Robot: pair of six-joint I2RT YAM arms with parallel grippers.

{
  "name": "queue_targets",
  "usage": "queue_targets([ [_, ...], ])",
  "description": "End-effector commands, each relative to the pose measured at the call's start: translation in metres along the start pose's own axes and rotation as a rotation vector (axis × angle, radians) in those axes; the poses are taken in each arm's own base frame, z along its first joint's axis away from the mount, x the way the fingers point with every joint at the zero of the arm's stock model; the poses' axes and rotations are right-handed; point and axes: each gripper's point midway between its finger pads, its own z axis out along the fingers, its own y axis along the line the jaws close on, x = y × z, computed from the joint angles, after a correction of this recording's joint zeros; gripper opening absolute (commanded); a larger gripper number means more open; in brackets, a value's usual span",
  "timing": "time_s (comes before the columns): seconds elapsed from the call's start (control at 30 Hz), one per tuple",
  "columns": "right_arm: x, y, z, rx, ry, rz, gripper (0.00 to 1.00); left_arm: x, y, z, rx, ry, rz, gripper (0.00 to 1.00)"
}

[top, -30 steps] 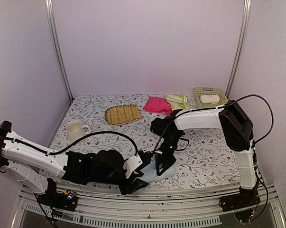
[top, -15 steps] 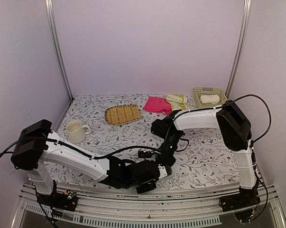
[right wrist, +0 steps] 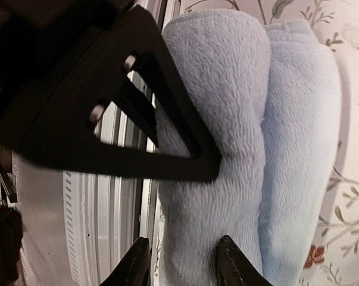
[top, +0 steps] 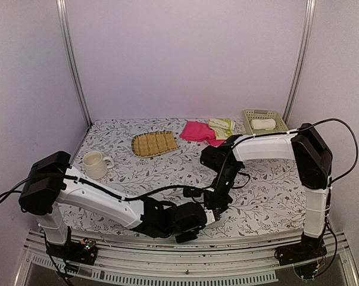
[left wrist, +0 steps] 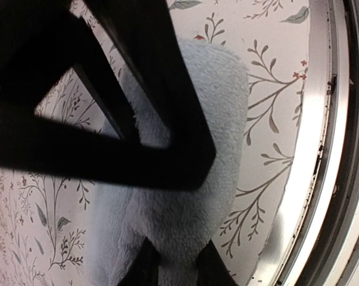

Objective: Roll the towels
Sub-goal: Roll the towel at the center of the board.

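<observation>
A light blue towel (left wrist: 227, 119) lies rolled up near the table's front edge; the right wrist view shows its roll (right wrist: 227, 89) with a second fold beside it. My left gripper (left wrist: 178, 271) is shut on one end of the roll, its fingertips pressed into the pile. My right gripper (right wrist: 182, 265) straddles the same roll, open, with a small gap at one finger. In the top view both grippers, left (top: 191, 223) and right (top: 218, 205), meet over the roll and hide it. A pink towel (top: 197, 131) and a yellow-green towel (top: 221, 126) lie at the back.
A cream-white rolled towel (top: 264, 124) lies in the pale green basket (top: 247, 114) at the back right. A tan slatted mat (top: 154, 143) and a cream mug (top: 94, 164) sit to the left. The metal front rail (left wrist: 328, 149) runs right beside the roll.
My left arm has swung right along the front edge and its jaws have closed on the blue roll. My right gripper has loosened its hold and shifted slightly right.
</observation>
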Motion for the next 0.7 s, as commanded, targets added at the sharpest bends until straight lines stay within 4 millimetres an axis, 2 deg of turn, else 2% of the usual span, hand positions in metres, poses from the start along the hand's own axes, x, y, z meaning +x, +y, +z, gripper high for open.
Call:
queue_targets([
  [0.0, 0.016, 0.016, -0.052, 0.079, -0.045, 0.019, 0.40, 0.035, -0.012, 0.007, 0.102, 0.101, -0.040, 0.12],
  [0.13, 0.011, 0.018, -0.086, 0.238, -0.140, 0.000, 0.40, 0.028, -0.017, 0.009, 0.249, 0.082, -0.148, 0.11],
  [0.3, 0.014, 0.022, -0.106, 0.421, -0.205, -0.037, 0.38, 0.021, -0.013, 0.013, 0.412, 0.097, -0.266, 0.10],
  [0.47, 0.026, 0.027, -0.116, 0.542, -0.207, -0.072, 0.37, 0.022, -0.009, 0.021, 0.563, 0.136, -0.430, 0.09],
  [0.53, 0.028, 0.027, -0.117, 0.583, -0.205, -0.087, 0.36, 0.033, -0.012, 0.032, 0.612, 0.185, -0.488, 0.09],
  [0.67, 0.027, 0.029, -0.104, 0.658, -0.149, -0.152, 0.36, 0.035, -0.010, 0.037, 0.694, 0.203, -0.599, 0.08],
])
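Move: The light-blue towel roll is already pinched in my left fingers, its middle some 2 cm to the right and about 1 cm below; the table's front edge runs about 5 cm behind this hand. The bamboo tray stands roughly 43 cm ahead and 18 cm left, the cup about 28 cm ahead and 42 cm left. From my open right hand, the roll's middle lies about 5 cm left, 2 cm back and 3 cm below. Keeping its pinch on the roll near the middle, my left hand works it forward over the table, about 3 cm and slightly right, while the wrist turns nearly 40 degrees so the fingers swing from slanting forward to pointing steeply down. My right hand, already open, draws clear of the roll, up some 9 cm and about 7 cm right, a little forward too. ##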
